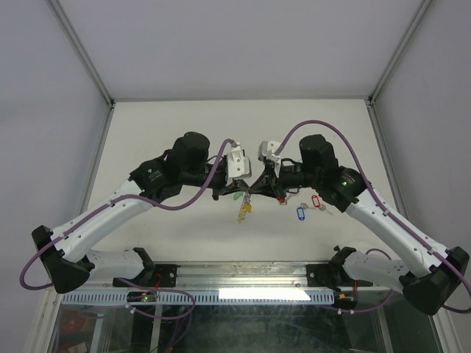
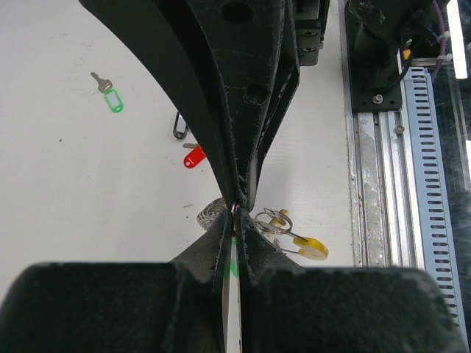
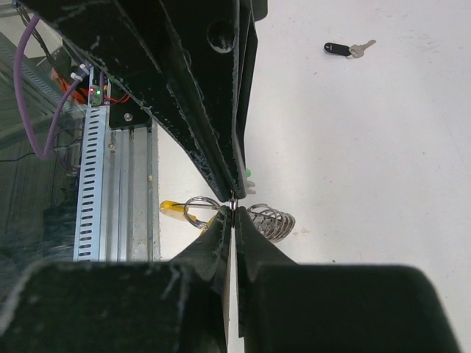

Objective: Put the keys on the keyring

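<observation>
My two grippers meet tip to tip above the middle of the table. The left gripper (image 1: pixel 249 189) (image 2: pixel 235 215) and right gripper (image 1: pixel 259 187) (image 3: pixel 234 206) are both shut, pinching a thin metal loop between them. The coiled silver keyring (image 2: pixel 208 215) (image 3: pixel 274 220) hangs just below the tips. A yellow-tagged key (image 1: pixel 245 208) (image 2: pixel 313 248) on a small round ring (image 3: pixel 193 211) dangles beside them. A green tag (image 1: pixel 235 195) (image 3: pixel 249 173) shows at the left fingers. Loose keys lie on the table: green (image 2: pixel 112 98), red (image 2: pixel 193 157), black (image 3: pixel 344 49), blue (image 1: pixel 300 213).
A second red-tagged key (image 1: pixel 316 201) lies by the blue one under the right arm. The slotted metal rail (image 2: pixel 430 184) and the arm bases (image 1: pixel 235 276) run along the near table edge. White walls enclose the other sides.
</observation>
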{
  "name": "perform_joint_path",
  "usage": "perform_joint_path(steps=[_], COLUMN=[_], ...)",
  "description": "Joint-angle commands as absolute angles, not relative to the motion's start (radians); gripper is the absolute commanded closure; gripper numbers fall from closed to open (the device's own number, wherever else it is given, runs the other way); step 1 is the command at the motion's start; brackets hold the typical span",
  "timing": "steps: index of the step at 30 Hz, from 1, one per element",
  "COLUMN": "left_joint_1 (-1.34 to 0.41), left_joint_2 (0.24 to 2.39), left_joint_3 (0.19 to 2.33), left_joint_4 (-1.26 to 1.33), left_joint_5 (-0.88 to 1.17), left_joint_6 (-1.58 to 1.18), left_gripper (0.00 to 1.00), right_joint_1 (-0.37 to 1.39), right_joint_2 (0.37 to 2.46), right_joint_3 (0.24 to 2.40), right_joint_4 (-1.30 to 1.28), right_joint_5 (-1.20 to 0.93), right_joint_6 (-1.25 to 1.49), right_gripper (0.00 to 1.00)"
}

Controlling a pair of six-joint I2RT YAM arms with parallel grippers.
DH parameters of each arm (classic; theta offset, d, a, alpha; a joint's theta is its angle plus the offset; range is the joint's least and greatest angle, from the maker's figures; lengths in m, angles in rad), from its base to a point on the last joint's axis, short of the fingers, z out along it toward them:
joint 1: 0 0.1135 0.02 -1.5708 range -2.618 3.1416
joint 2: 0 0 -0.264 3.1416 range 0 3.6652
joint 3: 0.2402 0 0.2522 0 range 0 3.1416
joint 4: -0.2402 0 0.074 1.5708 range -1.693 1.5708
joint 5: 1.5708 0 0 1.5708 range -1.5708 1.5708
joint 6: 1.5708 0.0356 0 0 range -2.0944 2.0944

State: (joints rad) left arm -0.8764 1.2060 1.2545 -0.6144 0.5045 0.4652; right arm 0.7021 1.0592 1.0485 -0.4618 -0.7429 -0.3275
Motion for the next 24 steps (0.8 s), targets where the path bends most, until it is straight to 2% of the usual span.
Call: perform_joint_path(steps=[1, 11, 18, 24], left_joint_1=[-0.881, -0.881, -0.881, -0.881], left_joint_2=[1.177, 1.162, 1.154, 1.118], left_joint_3=[1.306, 1.292, 1.284, 1.236], left_joint_4=[-0.563, -0.562, -0.556, -0.491], left_joint_5=[0.524, 0.514, 0.528, 0.519], left_joint_6=[0.485, 0.494, 0.492, 0.457], left_gripper=[1.0, 1.0, 0.73, 0.62], right_joint_1=[0.707, 0.707, 0.707, 0.707], right_joint_2=[1.029, 0.985, 0.973, 0.964], right_joint_3=[1.078, 1.101, 1.105, 1.109], right_joint_4=[-0.454, -0.502, -0.505, -0.506], right_joint_5=[-0.721, -0.68, -0.681, -0.675], right_joint_6=[-0.345, -0.365, -0.363, -0.361], right_gripper=[1.0, 1.0, 1.0, 1.0])
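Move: The top loop of the keyring is already pinched between both sets of fingertips, level with each hand point, and its coils and yellow tags hang below. The green tag hangs about 4 cm below the left fingertips. From the right hand, on the table some 20 cm below, the red tag lies about 12 cm right and level fore-and-aft, the black tag about 16 cm right and 4 cm ahead, and the blue tag 18 cm right and 4 cm back. The keyring passes from two hands to one: the right fingers stay shut on its top loop and draw it about 1.5 cm to the right, easing slightly back. The left fingers, shut at first, open to about a third and let go, while that hand rises some 1.5 cm clear of the loop, barely tilting. ##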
